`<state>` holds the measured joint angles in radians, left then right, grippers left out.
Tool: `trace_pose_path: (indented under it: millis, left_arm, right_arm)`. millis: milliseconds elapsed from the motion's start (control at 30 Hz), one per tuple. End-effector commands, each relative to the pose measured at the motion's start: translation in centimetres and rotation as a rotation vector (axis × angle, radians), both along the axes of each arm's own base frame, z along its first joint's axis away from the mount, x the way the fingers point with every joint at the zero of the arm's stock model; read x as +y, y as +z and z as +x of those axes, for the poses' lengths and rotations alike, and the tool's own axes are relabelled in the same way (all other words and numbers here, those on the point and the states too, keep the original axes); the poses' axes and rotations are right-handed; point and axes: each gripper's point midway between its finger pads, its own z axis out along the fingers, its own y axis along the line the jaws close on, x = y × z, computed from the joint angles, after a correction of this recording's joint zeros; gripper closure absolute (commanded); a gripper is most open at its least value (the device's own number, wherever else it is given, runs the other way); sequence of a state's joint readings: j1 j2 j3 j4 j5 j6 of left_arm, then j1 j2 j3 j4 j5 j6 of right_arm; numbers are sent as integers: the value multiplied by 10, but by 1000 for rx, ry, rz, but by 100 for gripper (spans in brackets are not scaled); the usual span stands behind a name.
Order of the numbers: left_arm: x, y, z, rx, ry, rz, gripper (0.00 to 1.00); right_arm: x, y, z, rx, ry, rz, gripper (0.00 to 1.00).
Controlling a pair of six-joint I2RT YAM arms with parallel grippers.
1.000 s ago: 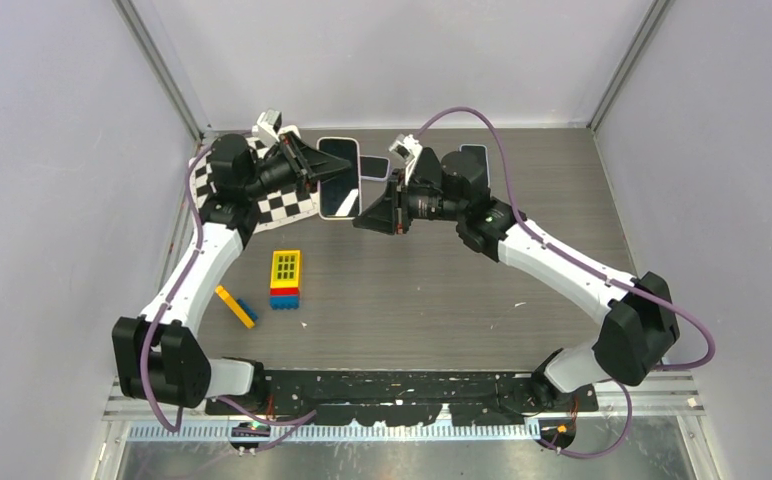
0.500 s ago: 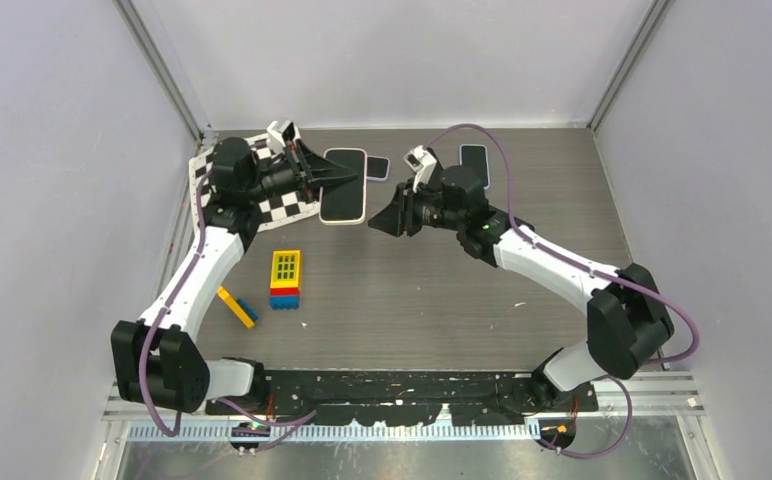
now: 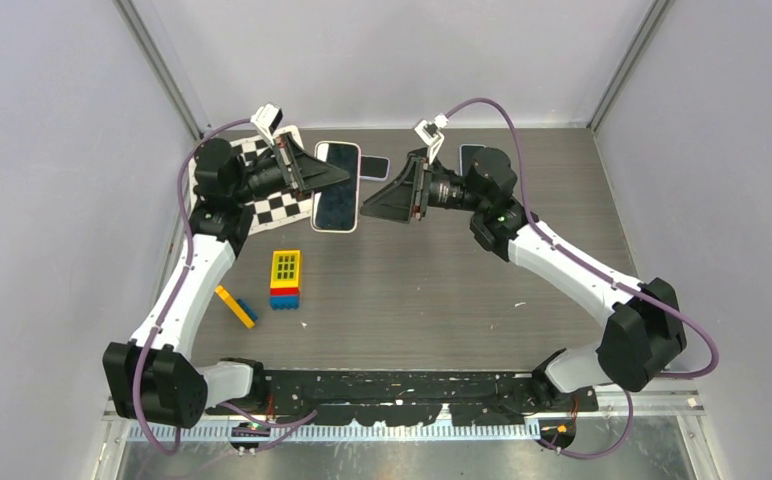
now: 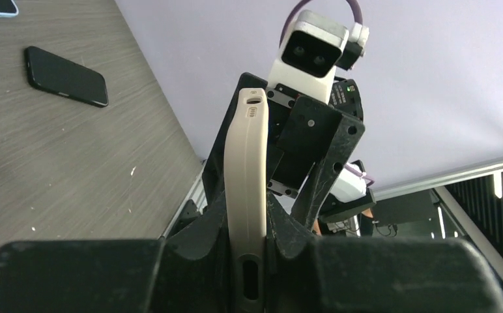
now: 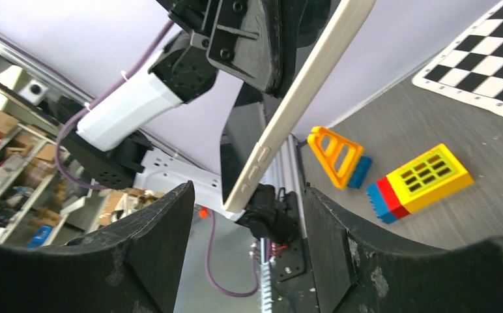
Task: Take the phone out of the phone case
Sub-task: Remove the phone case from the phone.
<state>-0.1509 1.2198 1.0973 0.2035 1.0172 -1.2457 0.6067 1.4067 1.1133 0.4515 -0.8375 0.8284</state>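
The phone, its dark screen (image 3: 335,200) facing up in a cream phone case (image 3: 314,218), hangs above the table's back. My left gripper (image 3: 340,180) is shut on one long side of it. In the left wrist view the case (image 4: 244,163) stands edge-on, clamped in the left gripper (image 4: 245,218). My right gripper (image 3: 372,206) is open just right of the phone, apart from it. In the right wrist view the cased phone (image 5: 294,104) slants edge-on beyond the open right gripper (image 5: 249,254), not between its fingers (image 5: 154,248).
A checkerboard sheet (image 3: 262,200) lies under the left arm. A yellow, red and blue brick stack (image 3: 285,279) and a yellow and blue piece (image 3: 236,305) lie at mid-left. A black phone (image 3: 474,157) and a pale-cased one (image 3: 374,166) lie at the back.
My right gripper has opened and lifted slightly beside the phone. The left arm has shifted and tilted the cased phone a little, still shut on it.
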Motion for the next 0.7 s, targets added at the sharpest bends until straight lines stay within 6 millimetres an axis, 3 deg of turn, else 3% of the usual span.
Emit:
trace_pose_path:
  millis: [0, 233, 300, 400, 533, 667]
  left_arm:
    - [2, 40, -18, -216, -14, -13, 100]
    - [3, 40, -13, -211, 12, -15, 100]
    - [3, 41, -13, -210, 11, -15, 100]
    - [2, 40, -13, -212, 1, -10, 100]
    - [1, 37, -11, -203, -8, -5, 100]
    - [2, 36, -8, -213, 3, -2, 100]
  right_arm:
    - [5, 35, -12, 16, 82, 85, 32]
    - [18, 22, -16, 37, 125, 34, 34]
    - [21, 19, -18, 31, 139, 26, 41]
    - [23, 16, -27, 18, 203, 17, 62]
    - [26, 13, -28, 19, 235, 9, 75]
    - [29, 8, -27, 41, 246, -3, 69]
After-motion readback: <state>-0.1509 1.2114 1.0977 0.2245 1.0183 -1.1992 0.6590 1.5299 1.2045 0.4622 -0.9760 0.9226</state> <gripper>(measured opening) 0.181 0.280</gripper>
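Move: Just to the left of the right hand is the pale-cased phone the left fingers hold, its middle about 5 cm left, 4 cm ahead and perhaps 2 cm higher; the near right corner lies nearer, slightly left and some 3 cm back. The yellow block is on the table roughly 21 cm left, 2 cm ahead and 38 cm down. From the left hand, the phone's middle is around 2 cm back, neither left nor right, and about 1 cm lower. Easing left about 3 cm and back about 2, the open right hand brings its fingers around the near right corner of the cased phone while turning some 10 degrees counter-clockwise. Partway in, the fingers begin to close and end under half as far apart, one either side of the case edge; whether they touch it can't be made out. The left hand keeps its pinch and stays in place, holding the phone out. ##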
